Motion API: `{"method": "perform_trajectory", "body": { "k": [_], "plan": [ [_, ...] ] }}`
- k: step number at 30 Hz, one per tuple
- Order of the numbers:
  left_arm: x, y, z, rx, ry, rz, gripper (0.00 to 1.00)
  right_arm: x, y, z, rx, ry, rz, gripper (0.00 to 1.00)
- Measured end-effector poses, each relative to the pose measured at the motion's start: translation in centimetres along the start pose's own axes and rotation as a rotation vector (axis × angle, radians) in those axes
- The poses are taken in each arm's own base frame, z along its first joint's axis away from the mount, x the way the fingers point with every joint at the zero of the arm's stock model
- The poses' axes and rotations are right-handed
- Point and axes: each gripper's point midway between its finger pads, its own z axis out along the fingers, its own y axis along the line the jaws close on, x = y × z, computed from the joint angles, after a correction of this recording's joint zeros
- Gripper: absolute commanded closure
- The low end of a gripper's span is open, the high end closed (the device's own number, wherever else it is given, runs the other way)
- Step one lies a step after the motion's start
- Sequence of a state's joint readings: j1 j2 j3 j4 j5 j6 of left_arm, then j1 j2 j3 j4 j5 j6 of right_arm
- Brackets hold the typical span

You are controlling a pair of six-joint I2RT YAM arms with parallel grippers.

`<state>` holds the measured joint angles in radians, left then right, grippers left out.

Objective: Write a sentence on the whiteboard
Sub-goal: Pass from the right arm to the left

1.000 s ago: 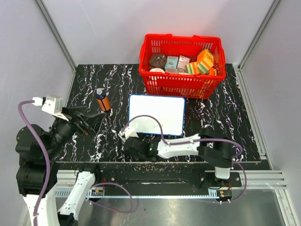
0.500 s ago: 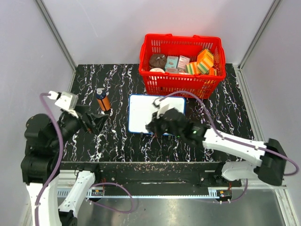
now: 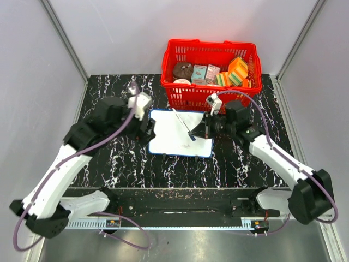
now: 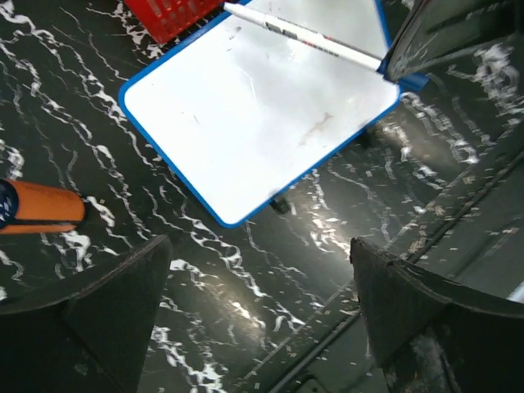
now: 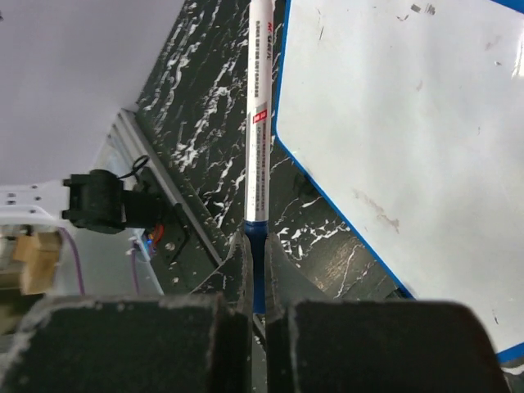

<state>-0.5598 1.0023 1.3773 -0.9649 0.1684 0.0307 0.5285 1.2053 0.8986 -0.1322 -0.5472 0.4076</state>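
Note:
The whiteboard (image 3: 174,143), white with a thin blue frame, lies flat on the black marbled table; it also fills part of the left wrist view (image 4: 246,115) and the right wrist view (image 5: 409,139). Its face shows only faint smudges; the sentence is not in view. My right gripper (image 3: 203,131) (image 5: 256,270) is shut on the blue end of a white marker (image 5: 259,123) (image 3: 181,119) that slants over the board. My left gripper (image 3: 147,126) (image 4: 258,303) hangs open at the board's left edge, with nothing between its fingers (image 4: 106,303).
A red basket (image 3: 210,101) with several packages stands just behind the board. An orange bottle (image 4: 41,205) stands on the table left of the board, hidden under my left arm in the top view. Grey walls close in both sides.
Both arms swung out from the near edge. The right one crossed over the board and now reaches in from its right side with the marker. The left gripper moved to the board's left edge.

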Motion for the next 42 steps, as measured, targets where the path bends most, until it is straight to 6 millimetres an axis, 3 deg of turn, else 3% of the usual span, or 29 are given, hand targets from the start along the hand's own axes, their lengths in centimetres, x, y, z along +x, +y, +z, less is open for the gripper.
{"method": "perform_trajectory", "body": {
  "k": [3,6,11,16,20,24,28,34,37,39,41,42],
  "plan": [
    [0.1,-0.6,2.4,-0.043,0.069,0.121,0.04,-0.2,-1.1,0.0,-0.067,0.057,0.081,1.0],
    [0.0,-1.5,3.8,-0.09,0.092,0.308,0.04,0.0,-0.9,-0.2,-0.15,0.108,0.136,1.0],
    [-1.2,-4.9,5.6,-0.098,0.018,0.663,0.02,0.6,1.1,-1.0,-0.264,0.16,0.156,1.0],
    [0.0,-6.3,7.8,-0.054,-0.023,0.941,0.01,0.4,2.8,-2.2,-0.331,0.169,0.144,1.0],
    [0.4,-6.8,8.4,-0.017,-0.073,1.067,0.01,0.0,4.8,-3.8,-0.381,0.152,0.107,1.0],
    [-1.3,-7.8,8.4,0.001,-0.164,1.112,0.04,0.2,6.1,-5.2,-0.417,0.141,0.082,1.0],
    [-2.4,-8.2,9.0,0.003,-0.199,1.133,0.2,0.9,6.2,-5.5,-0.427,0.153,0.092,1.0],
    [-3.3,-8.4,11.0,0.012,-0.179,1.169,0.34,1.5,5.9,-5.4,-0.425,0.167,0.115,1.0],
    [-3.5,-8.4,11.8,0.026,-0.17,1.175,0.48,1.4,6.1,-5.6,-0.427,0.162,0.112,1.0],
    [-3.3,-8.4,12.2,0.037,-0.163,1.177,0.75,1.3,6.3,-5.8,-0.429,0.157,0.106,1.0],
    [-2.3,-8.3,12.5,0.061,-0.124,1.204,0.87,0.9,6.4,-6.0,-0.429,0.142,0.103,1.0],
    [-1.4,-8.1,12.6,0.078,-0.086,1.221,0.99,0.7,6.4,-6.1,-0.424,0.13,0.1,1.0]
  ]
}}
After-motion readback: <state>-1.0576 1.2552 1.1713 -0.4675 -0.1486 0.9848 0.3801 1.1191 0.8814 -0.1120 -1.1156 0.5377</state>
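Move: The marker, held by its blue end in the right fingers, has its middle about 13 cm to the left hand's right, 7 ahead and 7 lower. From the right hand the left gripper waits roughly 17 cm left, 4 back and 9 higher. Below the right hand lies the whiteboard, its middle 5 cm ahead, 2 left and 20 down; the red basket is about 24 ahead, 9 right and 10 down. Rightward some 14 cm, sinking about 5 and edging forward, the left hand comes in to the marker, rolling roughly 70 degrees about its own fingers (clockwise seen from behind the hand); late on its wide-open fingers close around the white barrel. The right hand keeps its pinch on the blue end, draws back about 7 cm, rises, and swings counter-clockwise until its fingers point left. ##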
